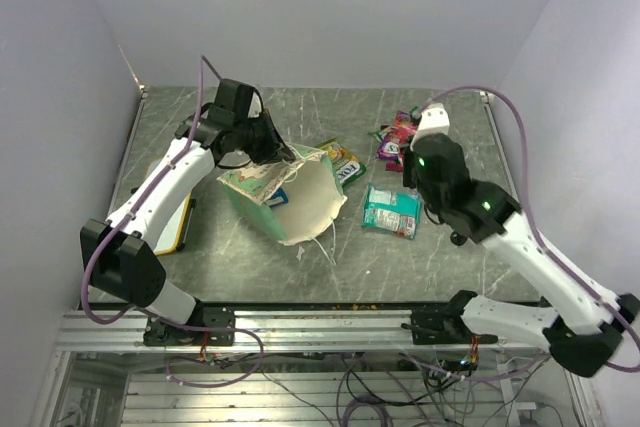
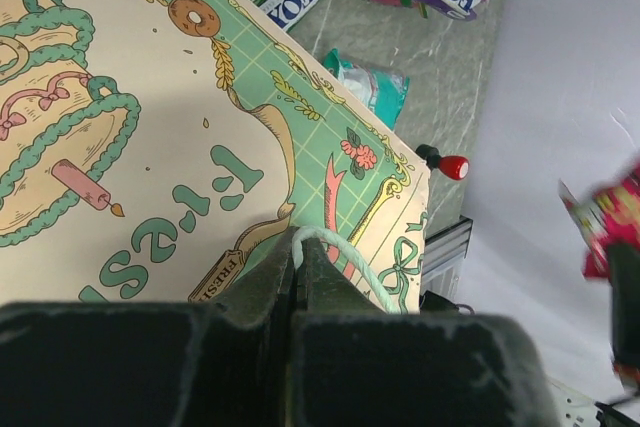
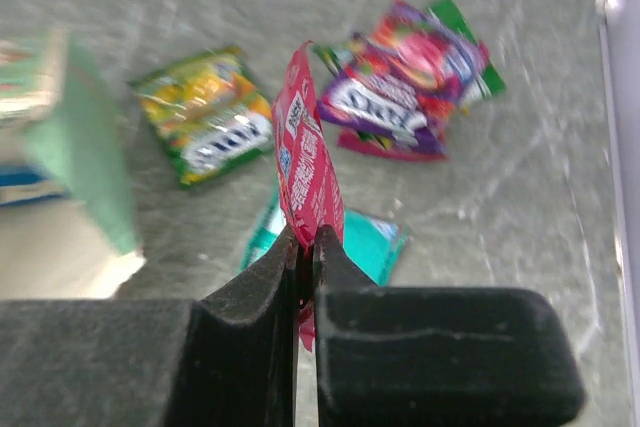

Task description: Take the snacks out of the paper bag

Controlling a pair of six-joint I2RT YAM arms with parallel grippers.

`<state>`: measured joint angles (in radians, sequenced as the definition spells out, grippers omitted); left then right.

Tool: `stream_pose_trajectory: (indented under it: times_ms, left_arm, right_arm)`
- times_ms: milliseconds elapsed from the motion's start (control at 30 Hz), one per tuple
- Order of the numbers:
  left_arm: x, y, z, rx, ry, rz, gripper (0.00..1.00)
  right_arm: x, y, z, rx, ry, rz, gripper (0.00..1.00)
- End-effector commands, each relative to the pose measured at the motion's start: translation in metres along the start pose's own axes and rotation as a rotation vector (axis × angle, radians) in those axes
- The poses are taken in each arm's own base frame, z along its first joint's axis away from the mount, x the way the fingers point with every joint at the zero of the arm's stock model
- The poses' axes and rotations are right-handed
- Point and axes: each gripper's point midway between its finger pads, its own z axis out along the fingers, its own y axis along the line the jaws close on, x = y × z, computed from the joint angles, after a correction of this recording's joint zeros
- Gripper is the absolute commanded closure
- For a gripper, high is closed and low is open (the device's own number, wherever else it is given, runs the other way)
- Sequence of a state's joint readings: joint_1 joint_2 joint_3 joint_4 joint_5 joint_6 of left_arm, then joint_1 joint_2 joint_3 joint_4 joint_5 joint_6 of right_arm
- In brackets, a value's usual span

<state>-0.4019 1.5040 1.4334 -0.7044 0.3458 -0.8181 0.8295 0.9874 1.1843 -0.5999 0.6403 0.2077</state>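
The paper bag (image 1: pixel 300 197) lies on its side mid-table, its mouth toward the near edge, with something blue just inside. My left gripper (image 1: pixel 268 143) is shut on the bag's white string handle (image 2: pixel 345 252), above its printed front (image 2: pixel 150 127). My right gripper (image 3: pixel 307 239) is shut on a red packet (image 3: pixel 308 162), held edge-up above the table; it also shows in the left wrist view (image 2: pixel 608 227). On the table lie a yellow-green packet (image 1: pixel 342 161), pink-purple packets (image 1: pixel 394 137) and a teal packet (image 1: pixel 390 211).
A wood-framed whiteboard (image 1: pixel 176 223) lies at the left under my left arm. A small red-topped black button (image 2: pixel 452 166) sits near the right arm. Walls close the table on the left, back and right.
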Motion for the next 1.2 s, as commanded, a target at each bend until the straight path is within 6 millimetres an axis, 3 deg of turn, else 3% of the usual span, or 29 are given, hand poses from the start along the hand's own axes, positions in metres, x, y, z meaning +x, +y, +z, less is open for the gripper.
stream_pose_trajectory:
  times_ms: [0, 167, 267, 633, 833, 1000, 1167]
  left_arm:
    - [-0.004, -0.008, -0.013, 0.034, -0.020, 0.019, 0.93]
    - [0.001, -0.005, -0.014, 0.028, 0.002, 0.023, 0.93]
    - [0.003, -0.005, -0.020, 0.027, 0.002, 0.022, 0.93]
    - [0.016, -0.001, -0.041, 0.036, -0.026, 0.001, 0.93]
    - [0.020, -0.003, -0.056, 0.039, -0.040, 0.007, 0.93]
    - [0.027, -0.003, -0.067, 0.048, -0.045, -0.003, 0.93]
    - [0.030, -0.002, -0.075, 0.042, -0.053, 0.004, 0.93]
  right_arm:
    - [0.067, -0.027, 0.032, 0.093, 0.329, 0.047, 1.00]
    - [0.133, -0.043, 0.049, 0.104, 0.680, 0.183, 1.00]
    - [0.156, -0.038, 0.050, 0.069, 0.791, 0.206, 1.00]
    - [0.181, -0.057, 0.056, 0.194, 0.934, 0.143, 1.00]
    - [0.183, -0.045, 0.074, 0.191, 0.949, 0.142, 1.00]
    - [0.187, -0.054, 0.091, 0.323, 0.918, 0.085, 1.00]
    - [0.200, -0.050, 0.106, 0.385, 0.918, 0.001, 1.00]
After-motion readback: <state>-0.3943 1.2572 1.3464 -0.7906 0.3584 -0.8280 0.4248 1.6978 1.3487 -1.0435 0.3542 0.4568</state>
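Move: Below the right hand, which already holds the red snack packet, the teal snack bag lies about 3 cm farther out, 4 cm to the right and some 30 cm down. The purple snack bag is about 22 cm ahead and 7 cm right, the yellow-green one 14 cm ahead and 8 cm left, the red-capped stamp 3 cm back and 18 cm right. From the left hand, the teal bag is 3 cm back, 21 cm right and 23 cm down. Sinking about 22 cm with the red packet still pinched, the right hand brings it down to the right end of the teal bag, shifting some 6 cm right and a little forward; most of the drop comes early, then it eases while the fingers tip down about 50 degrees. The left hand keeps hold of the paper bag's cord and draws back about 5 cm, rising nearly as much. ##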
